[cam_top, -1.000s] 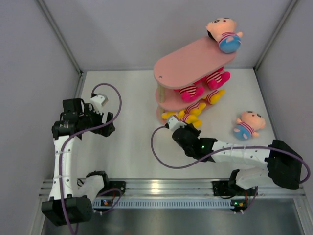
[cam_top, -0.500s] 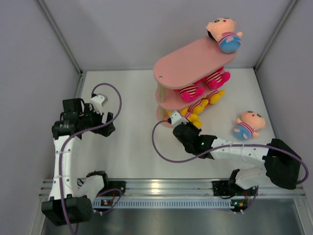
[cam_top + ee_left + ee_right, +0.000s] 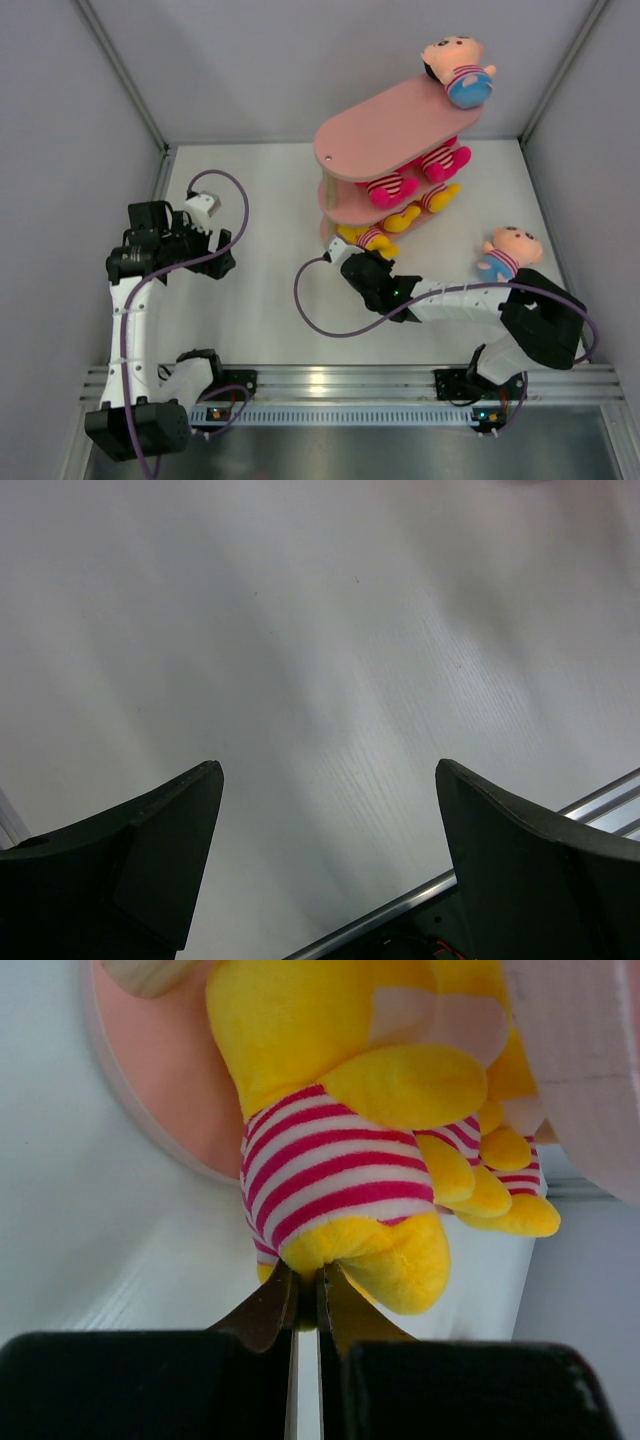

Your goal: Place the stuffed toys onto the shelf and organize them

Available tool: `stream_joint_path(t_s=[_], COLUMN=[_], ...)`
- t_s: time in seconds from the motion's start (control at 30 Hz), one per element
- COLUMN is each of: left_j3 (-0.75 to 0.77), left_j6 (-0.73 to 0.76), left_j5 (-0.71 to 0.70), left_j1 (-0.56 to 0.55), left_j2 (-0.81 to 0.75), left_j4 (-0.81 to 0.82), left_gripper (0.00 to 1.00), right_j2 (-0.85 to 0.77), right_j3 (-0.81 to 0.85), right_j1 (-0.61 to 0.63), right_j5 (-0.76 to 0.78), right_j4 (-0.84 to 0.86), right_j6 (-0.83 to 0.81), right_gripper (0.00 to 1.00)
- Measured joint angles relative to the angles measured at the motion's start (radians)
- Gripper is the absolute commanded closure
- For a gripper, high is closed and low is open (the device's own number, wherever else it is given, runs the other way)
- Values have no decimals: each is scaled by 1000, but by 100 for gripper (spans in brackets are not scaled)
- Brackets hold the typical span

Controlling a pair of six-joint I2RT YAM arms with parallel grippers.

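Note:
The pink shelf (image 3: 390, 130) stands at the back of the table. A peach-headed stuffed toy (image 3: 458, 68) lies on its top board, two hot pink toys (image 3: 395, 187) on the middle board, and yellow toys (image 3: 425, 205) on the bottom board. My right gripper (image 3: 308, 1285) is shut on the bottom seam of a yellow toy (image 3: 340, 1160) in a red-white striped shirt. It holds that toy against the edge of the lowest board (image 3: 170, 1110). From above, that gripper (image 3: 357, 256) sits at the shelf's near left end. My left gripper (image 3: 325, 780) hangs open over bare table, far left (image 3: 212, 248).
Another peach-headed toy (image 3: 508, 253) lies on the table to the right of the shelf, beyond my right arm's elbow (image 3: 540, 325). Grey walls close in the table on three sides. A metal rail (image 3: 340, 380) runs along the near edge.
My right gripper has moved left and a little down with the yellow toy, along the shelf's front. The left arm has stayed still.

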Motion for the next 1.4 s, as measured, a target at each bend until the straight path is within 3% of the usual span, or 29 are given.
stream_joint_path(t_s=[0.3,0.63,0.97,1.2,1.3,1.4], left_j3=[0,-5,-15,-16,-16,-16], left_j6=[0,4,4,8,8,8], left_j5=[0,0,0,-1,0,0], left_j1=[0,0,0,0,0,0], left_j2=[0,1,29,29,29,29], left_j4=[0,0,0,0,0,0], left_gripper=[7,7,7,7,7,7], right_j2=[90,108,34,-170,-341,-478], right_j3=[23,37,37,24,-29,-84], right_j1=[-11,-39,-39,-54,-132,-311], right_j5=[-18,-76,-165,-311,-435,-570], right_j4=[45,35,-47,-112,-98,-78], right_j6=[-69,-85,-45,90,217,376], right_gripper=[97,42,39,34,34,35])
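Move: The right hand pinches a yellow toy by its foot end, the toy's middle some 5 cm ahead and 4 cm left; it is bound for the left end of the bottom shelf, about 8 cm ahead, 7 cm left and 4 cm below. The middle yellow toy lies about 11 cm ahead and 2 cm right, the far yellow toy 15 cm ahead and 12 cm right, both near hand height. From the left hand that shelf end is about 26 cm right, 11 cm ahead, 14 cm down. The right hand, still holding the yellow toy's foot end, eases it about 2 cm forward, left and down into the left end of the bottom shelf, and towards the end of that push the fingers open to about two thirds and let go. It then draws back some 3 cm out of the shelf front, slowly at first, and lifts quickly by about 10 cm, swinging to the right past the middle shelf's edge while the wrist rolls some 40 degrees, left side up. ##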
